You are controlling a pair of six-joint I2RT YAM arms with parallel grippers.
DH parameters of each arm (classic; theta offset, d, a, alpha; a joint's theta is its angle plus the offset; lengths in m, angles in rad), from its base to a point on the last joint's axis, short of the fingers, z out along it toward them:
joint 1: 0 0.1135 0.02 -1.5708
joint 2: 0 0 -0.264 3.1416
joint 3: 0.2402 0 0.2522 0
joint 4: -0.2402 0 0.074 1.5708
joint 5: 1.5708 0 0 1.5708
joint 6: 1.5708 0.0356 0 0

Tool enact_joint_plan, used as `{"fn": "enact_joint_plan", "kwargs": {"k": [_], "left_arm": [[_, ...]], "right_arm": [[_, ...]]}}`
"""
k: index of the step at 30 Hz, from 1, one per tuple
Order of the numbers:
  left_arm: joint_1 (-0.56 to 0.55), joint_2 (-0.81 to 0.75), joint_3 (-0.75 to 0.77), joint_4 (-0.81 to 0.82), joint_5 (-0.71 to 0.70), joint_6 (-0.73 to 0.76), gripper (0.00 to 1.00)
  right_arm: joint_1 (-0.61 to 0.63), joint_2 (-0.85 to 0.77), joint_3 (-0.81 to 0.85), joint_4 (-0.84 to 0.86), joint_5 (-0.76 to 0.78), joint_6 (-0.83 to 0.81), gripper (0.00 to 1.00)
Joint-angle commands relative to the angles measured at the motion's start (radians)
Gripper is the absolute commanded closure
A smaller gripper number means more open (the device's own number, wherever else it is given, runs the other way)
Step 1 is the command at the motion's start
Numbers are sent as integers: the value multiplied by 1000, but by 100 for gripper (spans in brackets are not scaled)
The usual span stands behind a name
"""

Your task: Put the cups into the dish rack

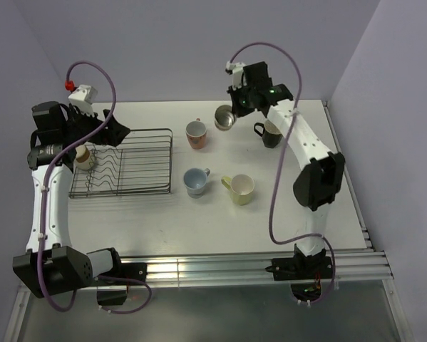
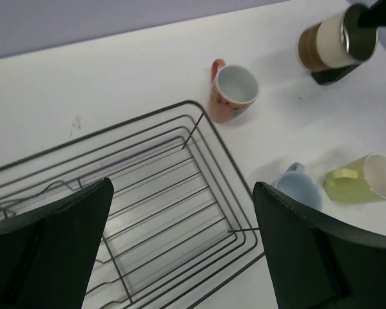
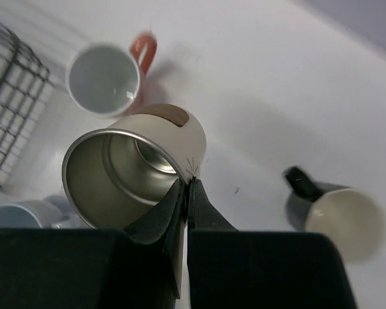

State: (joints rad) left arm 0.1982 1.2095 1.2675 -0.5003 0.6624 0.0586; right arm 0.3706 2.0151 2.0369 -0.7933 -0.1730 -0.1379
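My right gripper [image 3: 188, 185] is shut on the rim of a brown and cream metallic cup [image 3: 131, 168], one finger inside it and one outside. The cup [image 1: 224, 118] hangs tilted above the table's far middle. On the table stand the pink cup [image 1: 196, 133], black mug [image 1: 271, 134], light blue mug [image 1: 195, 182] and pale yellow mug [image 1: 240, 189]. The dish rack [image 1: 138, 167] lies at the left, with another brown cup [image 1: 85, 158] at its left end. My left gripper [image 2: 183, 225] is open over the rack [image 2: 180, 151], its fingers [image 2: 308, 244] holding nothing.
The lifted cup [image 2: 334, 42] shows at the top right of the left wrist view, past the pink cup [image 2: 233, 93]. Purple walls close the table at the back and right. The arm bases stand at the near edge.
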Motion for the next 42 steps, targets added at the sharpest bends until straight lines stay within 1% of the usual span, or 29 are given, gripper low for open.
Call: {"fn": "enact_joint_plan", "kwargs": {"k": [1, 3, 4, 5, 6, 7, 8, 9, 10, 11, 12, 13, 14, 15, 16, 18, 19, 21, 22, 25, 27, 30, 31, 32, 35, 36, 39, 40, 42], "left_arm": [[-3, 12, 87, 0, 141, -104, 1], [-5, 16, 119, -1, 210, -126, 1], [-5, 21, 128, -1, 233, -143, 1], [-5, 22, 147, -1, 256, -155, 1], [-3, 21, 154, 2, 308, -167, 1], [-3, 19, 161, 3, 334, -190, 1], [-3, 19, 167, 11, 364, -207, 1], [-5, 15, 168, 31, 426, -229, 1], [-3, 10, 167, 49, 454, -277, 1], [-5, 5, 155, 72, 479, -308, 1], [-5, -7, 145, 132, 514, -344, 1], [-5, -14, 123, 166, 529, -412, 1], [-3, -22, 107, 205, 546, -451, 1], [-5, -39, 86, 321, 589, -503, 1], [-3, -47, 32, 401, 604, -640, 1], [-5, -62, -26, 587, 634, -806, 1], [-5, -65, -77, 762, 652, -964, 2], [-8, -62, -103, 842, 664, -1048, 1], [-8, -61, -109, 842, 667, -1054, 1], [-22, -65, -147, 809, 666, -1049, 1], [-46, -73, -171, 826, 669, -1057, 1], [-69, -76, -194, 827, 674, -1065, 1], [-77, -73, -194, 822, 681, -1063, 1], [-86, -71, -189, 812, 687, -1062, 1], [-109, -57, -166, 703, 715, -998, 1], [-115, -51, -155, 616, 733, -932, 1], [-135, -51, -122, 511, 758, -817, 1], [-138, -53, -115, 461, 766, -801, 1], [-152, -54, -112, 442, 764, -777, 1]], "right_arm": [[13, -221, -4, 195, 81, -49, 100], [25, -274, -53, 304, 113, -87, 100], [34, -330, -110, 340, 154, -106, 100], [57, -357, -142, 423, 171, -123, 100], [71, -386, -173, 469, 203, -165, 100], [89, -442, -238, 512, 226, -192, 100], [126, -472, -277, 610, 266, -221, 100], [148, -504, -369, 667, 286, -289, 100], [172, -571, -420, 733, 308, -327, 100], [197, -602, -481, 888, 341, -372, 100], [246, -637, -603, 973, 354, -467, 100], [269, -695, -660, 1055, 360, -515, 100], [316, -719, -716, 1203, 357, -614, 100], [338, -742, -806, 1271, 356, -661, 100], [359, -774, -846, 1395, 356, -699, 100], [396, -800, -947, 1500, 340, -793, 100], [433, -820, -975, 1589, 334, -821, 100], [464, -832, -1061, 1686, 310, -909, 100], [493, -842, -1087, 1768, 299, -940, 100], [543, -842, -1168, 1891, 270, -1043, 100], [565, -845, -1219, 1927, 250, -1098, 100], [602, -837, -1308, 2037, 179, -1192, 100], [610, -829, -1331, 2107, 123, -1216, 100], [625, -823, -1354, 2140, 98, -1239, 100], [645, -806, -1422, 2224, 25, -1302, 100], [657, -803, -1445, 2232, 12, -1309, 100], [675, -794, -1480, 2252, -22, -1328, 100], [682, -790, -1489, 2269, -28, -1338, 100], [697, -767, -1514, 2299, -40, -1370, 100]]}}
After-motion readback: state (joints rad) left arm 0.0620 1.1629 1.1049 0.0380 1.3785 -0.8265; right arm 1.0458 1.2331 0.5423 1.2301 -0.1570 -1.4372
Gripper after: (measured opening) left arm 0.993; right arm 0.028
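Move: From the right hand, which already holds the steel cup by its rim, the left gripper is about 36 cm left, 12 back and 9 higher. The pink mug stands 11 cm left and 3 ahead, the blue cup 11 left and 16 back, the black mug 16 right and 3 ahead, all some 16 below. For the left hand, the steel cup is roughly 34 cm right, 11 ahead, 10 below. Right raises steel cup 20 cm, swings back nearly 30, fingers pitching up, towards open left gripper coming rightward. ##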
